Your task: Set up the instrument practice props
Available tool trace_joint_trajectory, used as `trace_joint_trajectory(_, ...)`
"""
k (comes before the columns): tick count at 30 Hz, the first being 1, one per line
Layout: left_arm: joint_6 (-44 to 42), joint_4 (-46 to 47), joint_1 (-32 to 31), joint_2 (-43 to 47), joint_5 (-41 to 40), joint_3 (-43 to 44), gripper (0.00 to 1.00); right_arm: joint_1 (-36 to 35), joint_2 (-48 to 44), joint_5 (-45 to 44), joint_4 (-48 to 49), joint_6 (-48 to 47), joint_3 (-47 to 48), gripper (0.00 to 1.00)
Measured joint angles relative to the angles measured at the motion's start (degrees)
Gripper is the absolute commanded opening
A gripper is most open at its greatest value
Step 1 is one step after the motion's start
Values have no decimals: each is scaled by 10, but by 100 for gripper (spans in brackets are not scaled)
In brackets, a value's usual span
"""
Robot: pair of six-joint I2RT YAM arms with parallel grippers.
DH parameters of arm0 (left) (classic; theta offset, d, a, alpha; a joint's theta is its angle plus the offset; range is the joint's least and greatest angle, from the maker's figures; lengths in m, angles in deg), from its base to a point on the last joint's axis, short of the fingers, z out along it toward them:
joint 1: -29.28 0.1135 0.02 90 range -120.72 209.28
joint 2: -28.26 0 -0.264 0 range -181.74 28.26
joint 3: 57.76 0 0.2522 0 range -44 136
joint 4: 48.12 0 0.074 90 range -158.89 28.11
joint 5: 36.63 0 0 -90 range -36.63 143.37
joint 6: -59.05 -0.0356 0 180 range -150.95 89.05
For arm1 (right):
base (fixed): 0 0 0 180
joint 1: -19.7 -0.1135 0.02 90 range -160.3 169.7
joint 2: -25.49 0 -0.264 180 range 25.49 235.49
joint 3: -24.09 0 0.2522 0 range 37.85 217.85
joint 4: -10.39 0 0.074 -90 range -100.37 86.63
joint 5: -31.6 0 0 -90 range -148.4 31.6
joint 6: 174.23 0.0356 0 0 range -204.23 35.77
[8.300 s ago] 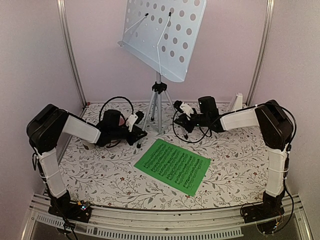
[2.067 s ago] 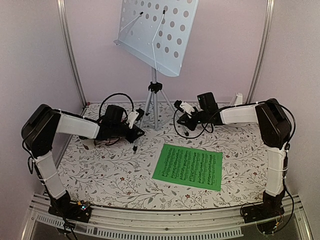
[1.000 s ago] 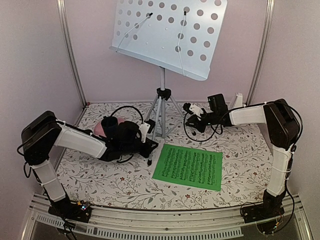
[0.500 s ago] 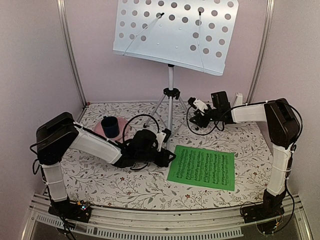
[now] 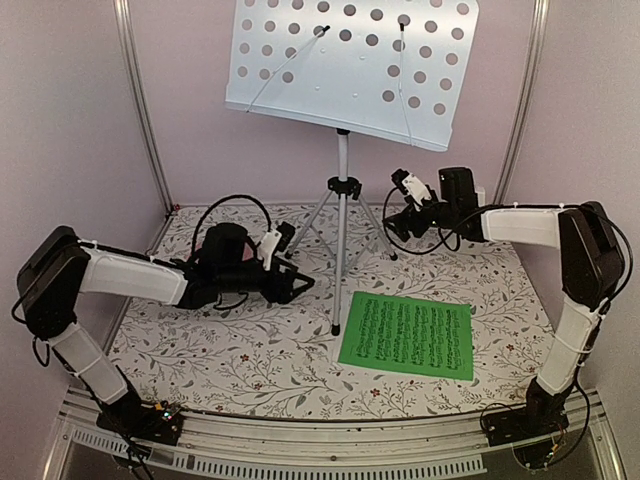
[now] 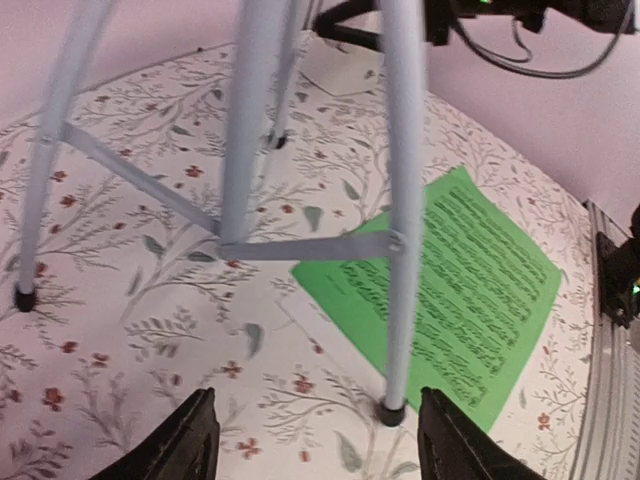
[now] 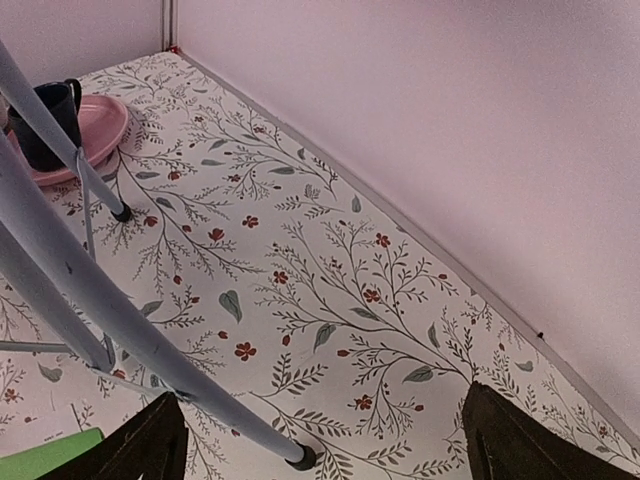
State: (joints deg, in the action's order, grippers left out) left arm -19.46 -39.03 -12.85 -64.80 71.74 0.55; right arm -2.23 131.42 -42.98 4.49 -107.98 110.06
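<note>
The pale grey music stand point(image 5: 342, 215) stands upright on its tripod near the back, its hole-punched desk point(image 5: 350, 70) up high and bare. A green sheet of music point(image 5: 408, 335) lies flat on the table, right of the stand's front foot point(image 5: 335, 330). My left gripper point(image 5: 298, 284) hangs low, left of the tripod, open and apart from the legs. In the left wrist view the gripper point(image 6: 320, 445) is empty, with a leg's foot point(image 6: 392, 410) ahead of it. My right gripper point(image 5: 402, 188) is open beside the right rear leg; in its own view the gripper point(image 7: 325, 450) holds nothing.
A dark blue cup point(image 7: 45, 120) sits on a pink plate point(image 7: 100, 125) at the back left, beyond the tripod legs. Pink walls close in the back and both sides. The flowered tablecloth point(image 5: 230, 350) covers the table.
Both grippers have opened and let go of the tripod legs. The stand, carried rightward before, now stands alone. My left arm has pulled back to the left and my right gripper has risen.
</note>
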Motion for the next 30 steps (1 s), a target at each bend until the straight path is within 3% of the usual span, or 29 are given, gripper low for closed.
trace_joint_trajectory(10, -172, -48, 146, -66, 50, 128, 66, 0, -23, 70, -2, 104, -17, 99)
trace_joint_trajectory(18, -337, -130, 173, -203, 98, 317, 63, 1, -34, 104, -15, 156, -43, 100)
trace_joint_trajectory(22, -389, -152, 173, -245, 131, 368, 59, 2, -34, 110, -23, 163, -44, 100)
trace_joint_trajectory(30, -447, -206, 173, -300, 190, 416, 29, 3, -34, 126, -37, 166, -43, 99)
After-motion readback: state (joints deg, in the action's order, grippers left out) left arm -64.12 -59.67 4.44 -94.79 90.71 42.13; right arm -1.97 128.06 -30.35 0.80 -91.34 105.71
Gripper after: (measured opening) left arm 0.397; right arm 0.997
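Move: The stand's left leg, at gripping height, is about 18 cm ahead of the left hand, 1 cm to its right and 2 cm lower. The front leg's foot is some 3 cm back, 8 cm right and 10 cm below that hand; the pink plate is about 16 cm ahead, 18 cm left and 10 cm below. From the right hand, the right leg's foot is roughly 2 cm ahead, 1 cm left and 12 cm down. The stand's left leg is what the left hand goes for: it leaves the front leg and swings forward about 17 cm, bowing out to the left before coming in beside the left leg, first rising, then sinking slightly. Its fingers come around the leg and narrow from wide to under half open. The right hand, wide open, draws back some 5 cm and a little left, its wrist turning about 20 degrees. ##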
